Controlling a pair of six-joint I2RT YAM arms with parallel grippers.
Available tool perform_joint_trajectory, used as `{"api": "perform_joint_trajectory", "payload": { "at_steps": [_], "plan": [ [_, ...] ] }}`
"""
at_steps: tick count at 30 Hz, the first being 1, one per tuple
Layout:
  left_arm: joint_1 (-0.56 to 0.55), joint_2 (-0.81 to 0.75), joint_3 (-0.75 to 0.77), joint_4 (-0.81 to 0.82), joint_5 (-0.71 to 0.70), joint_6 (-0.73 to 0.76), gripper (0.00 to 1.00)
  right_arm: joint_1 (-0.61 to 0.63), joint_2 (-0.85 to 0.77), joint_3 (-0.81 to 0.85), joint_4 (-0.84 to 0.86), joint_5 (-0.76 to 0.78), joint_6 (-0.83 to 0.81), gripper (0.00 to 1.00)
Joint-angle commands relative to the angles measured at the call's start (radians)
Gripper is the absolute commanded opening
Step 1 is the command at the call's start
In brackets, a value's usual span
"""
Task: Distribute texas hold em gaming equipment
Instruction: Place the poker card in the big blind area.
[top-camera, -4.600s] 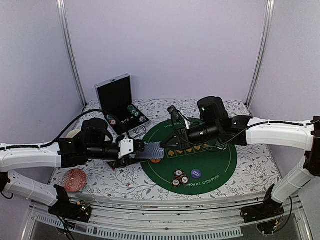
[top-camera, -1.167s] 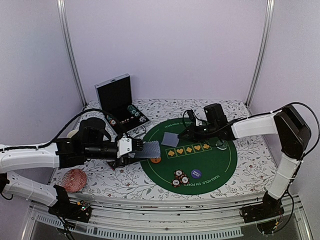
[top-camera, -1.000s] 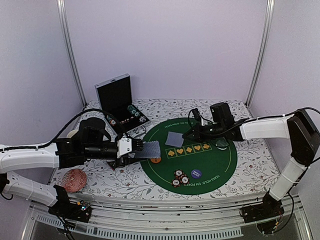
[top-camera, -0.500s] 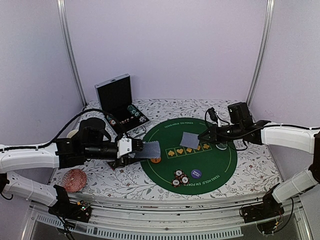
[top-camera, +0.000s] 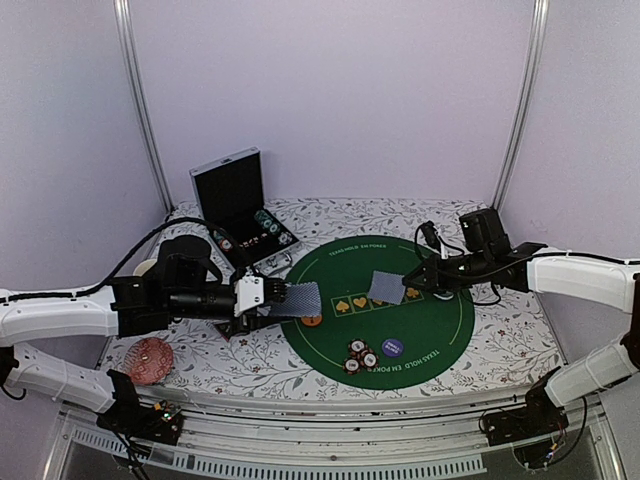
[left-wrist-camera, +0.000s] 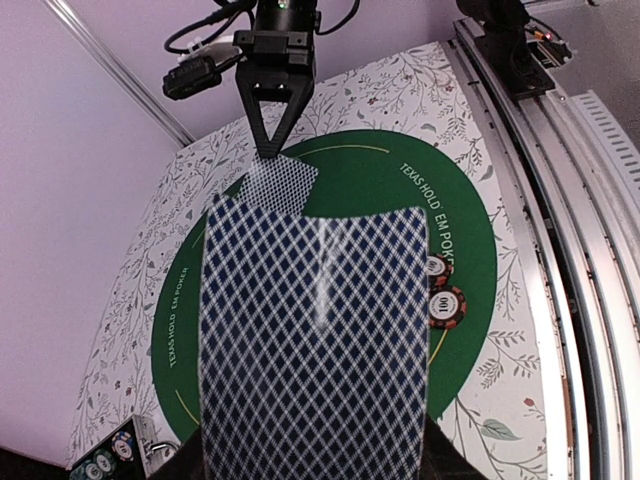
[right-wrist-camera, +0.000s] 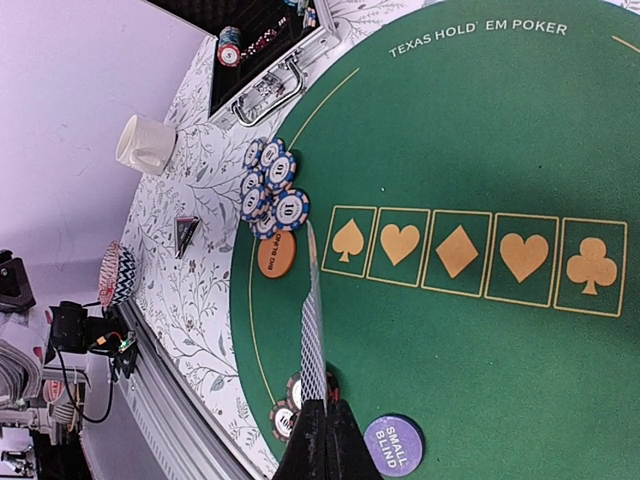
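My left gripper (top-camera: 268, 299) is shut on a deck of blue diamond-backed playing cards (top-camera: 298, 298), held flat over the left rim of the green poker mat (top-camera: 440, 335). The deck (left-wrist-camera: 315, 340) fills the left wrist view and hides the jaws. My right gripper (top-camera: 408, 290) is shut on a single card (top-camera: 385, 286) above the row of suit symbols; the right wrist view shows that card (right-wrist-camera: 313, 330) edge-on at the fingertips (right-wrist-camera: 322, 410). On the mat lie an orange button (right-wrist-camera: 277, 252), a purple button (right-wrist-camera: 393, 445), blue chips (right-wrist-camera: 270, 190) and brown chips (top-camera: 360, 355).
An open black chip case (top-camera: 240, 210) stands at the back left. A cream mug (right-wrist-camera: 147, 144), a black triangular marker (right-wrist-camera: 186, 232) and a red patterned round object (top-camera: 152, 360) sit on the floral cloth left of the mat.
My right gripper has carried the single card rightward across the mat, from its left-centre to over the suit symbols. The left gripper and deck have stayed still.
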Motion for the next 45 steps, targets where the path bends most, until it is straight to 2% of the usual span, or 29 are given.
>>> {"api": "perform_joint_trajectory", "payload": {
  "at_steps": [1,6,18,35,45],
  "plan": [
    [-0.020,-0.004,0.011,0.018,0.004,-0.002,0.44,-0.004,0.013,-0.015,0.024,-0.009,0.020,0.02],
    [-0.019,0.000,0.008,0.018,-0.004,0.006,0.44,0.002,0.046,-0.036,0.106,-0.074,0.073,0.02],
    [-0.019,-0.009,0.012,0.017,0.003,0.001,0.44,0.096,0.149,0.016,0.153,-0.075,0.104,0.02],
    [-0.020,-0.022,0.012,0.020,0.020,-0.006,0.44,0.306,0.504,0.284,0.244,-0.164,0.137,0.02],
    [-0.020,-0.017,0.010,0.020,0.020,-0.006,0.44,0.359,0.661,0.428,0.258,-0.205,0.149,0.02]
  ]
}}
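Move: The right hand holds a poker card; the big blind disc it is headed for lies about 22 cm to its left, 3 cm farther out and 16 cm below. Blue chips lie roughly 7 cm beyond the disc; red chips are about 12 cm left and 7 cm back of the hand. The deck in the left hand hangs some 24 cm left, 6 cm back and 3 cm higher. From the left hand the disc lies about 11 cm ahead, 8 cm right and 20 cm down. The right hand keeps its pinch on the poker card and, starting slowly then speeding up, sweeps about 19 cm left across the mat towards the big blind disc, sinking about 6 cm and easing back some 4 cm, so that the card comes in lower than the held deck, over the mat's left edge on the near side of the disc. On the way the wrist swings some 25 degrees, mostly counter-clockwise, and the fingers stay shut, while the left hand stays still with its hold on the deck. ##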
